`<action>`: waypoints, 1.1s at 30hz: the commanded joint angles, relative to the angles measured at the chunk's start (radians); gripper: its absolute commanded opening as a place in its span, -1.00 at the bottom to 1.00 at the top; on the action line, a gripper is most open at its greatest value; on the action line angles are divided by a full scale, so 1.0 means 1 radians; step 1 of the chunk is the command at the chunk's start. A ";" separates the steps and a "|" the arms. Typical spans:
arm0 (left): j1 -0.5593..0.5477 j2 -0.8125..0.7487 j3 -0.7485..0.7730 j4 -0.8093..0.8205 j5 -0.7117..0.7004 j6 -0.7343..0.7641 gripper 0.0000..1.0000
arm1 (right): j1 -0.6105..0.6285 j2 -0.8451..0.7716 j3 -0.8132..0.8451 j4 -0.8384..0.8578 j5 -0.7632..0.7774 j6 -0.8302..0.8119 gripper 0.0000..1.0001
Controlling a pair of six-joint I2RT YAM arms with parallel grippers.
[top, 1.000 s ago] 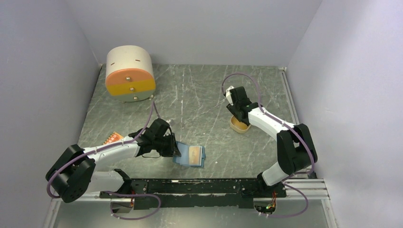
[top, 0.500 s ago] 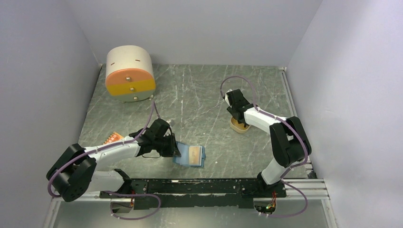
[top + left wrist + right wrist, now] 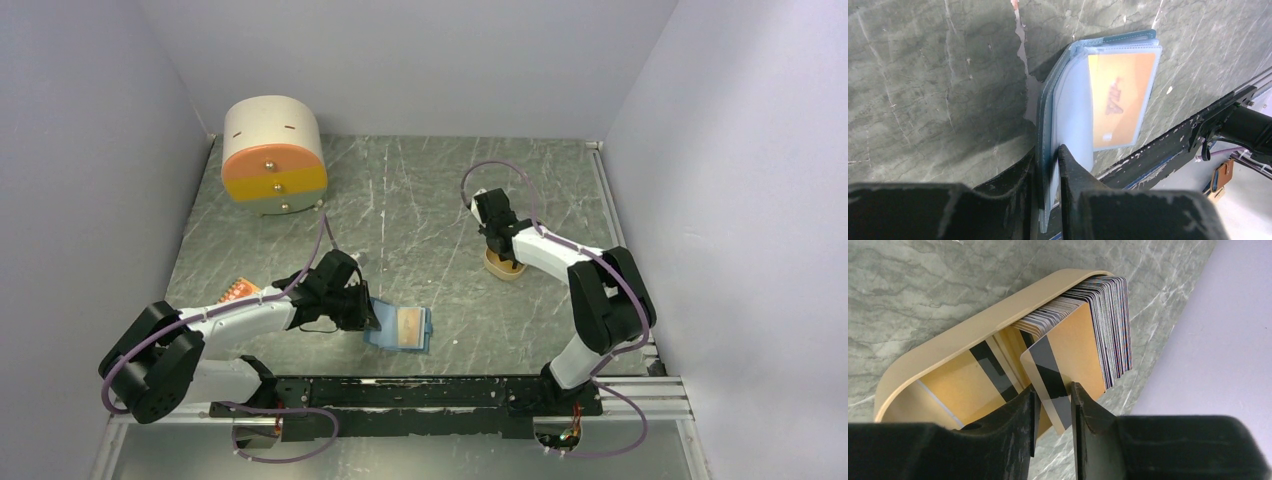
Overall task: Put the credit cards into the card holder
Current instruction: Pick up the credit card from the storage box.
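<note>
The card holder (image 3: 405, 328), a blue wallet, lies open on the table near the front edge. An orange-yellow credit card (image 3: 1118, 100) shows inside its clear sleeve. My left gripper (image 3: 1048, 160) is nearly shut on the left flap of the card holder (image 3: 1048, 115) and holds that flap upright. At the right, a tan oval tray (image 3: 973, 325) holds a standing stack of several credit cards (image 3: 1108, 305). One striped card (image 3: 1050, 375) leans out of the stack. My right gripper (image 3: 1054, 400) straddles its lower corner, jaws narrow but still apart. From above, the right gripper (image 3: 497, 248) is at the tray (image 3: 503, 266).
A cream and orange drawer unit (image 3: 272, 158) stands at the back left. A small orange item (image 3: 240, 290) lies beside the left arm. A black rail (image 3: 400, 392) runs along the near edge. Walls close in on the left, back and right.
The right arm folded in and its gripper shifted slightly left over the tray, with its jaws narrowing round a card. The left gripper and the card holder kept still.
</note>
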 commanded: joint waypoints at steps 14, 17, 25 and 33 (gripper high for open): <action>0.006 -0.005 -0.034 0.046 0.032 -0.007 -0.56 | 0.053 -0.058 0.001 -0.100 0.026 0.051 -0.76; 0.005 0.002 -0.036 0.050 0.037 -0.009 -0.56 | 0.063 -0.060 0.012 -0.126 0.048 0.060 -0.86; 0.006 -0.006 -0.036 0.048 0.030 -0.010 -0.54 | 0.084 -0.095 0.033 -0.181 0.103 0.076 -1.00; 0.005 -0.010 -0.031 0.039 0.026 -0.012 -0.55 | 0.091 -0.147 0.040 -0.197 0.128 0.116 -1.00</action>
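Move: The credit card to be pulled stands tilted right at the right fingertips, its middle about 1 cm ahead, 1 cm left and 2 cm below, already between the parted pads. The rear card stack is roughly 4 cm ahead, level sideways and 3 cm below; the storage box's middle lies some 4 cm back, 2 cm left and 4 cm below. From the left hand, which holds the open card holder, that card is about 22 cm ahead, 32 cm right and 1 cm up. The right hand closes its partly open fingers fully onto a single credit card, easing back and about 1 cm left at first while the gap narrows. It draws the pinched card up and back, away from the rear stack, ending some 3 cm higher and 3 cm nearer the base, with the wrist barely turning. ##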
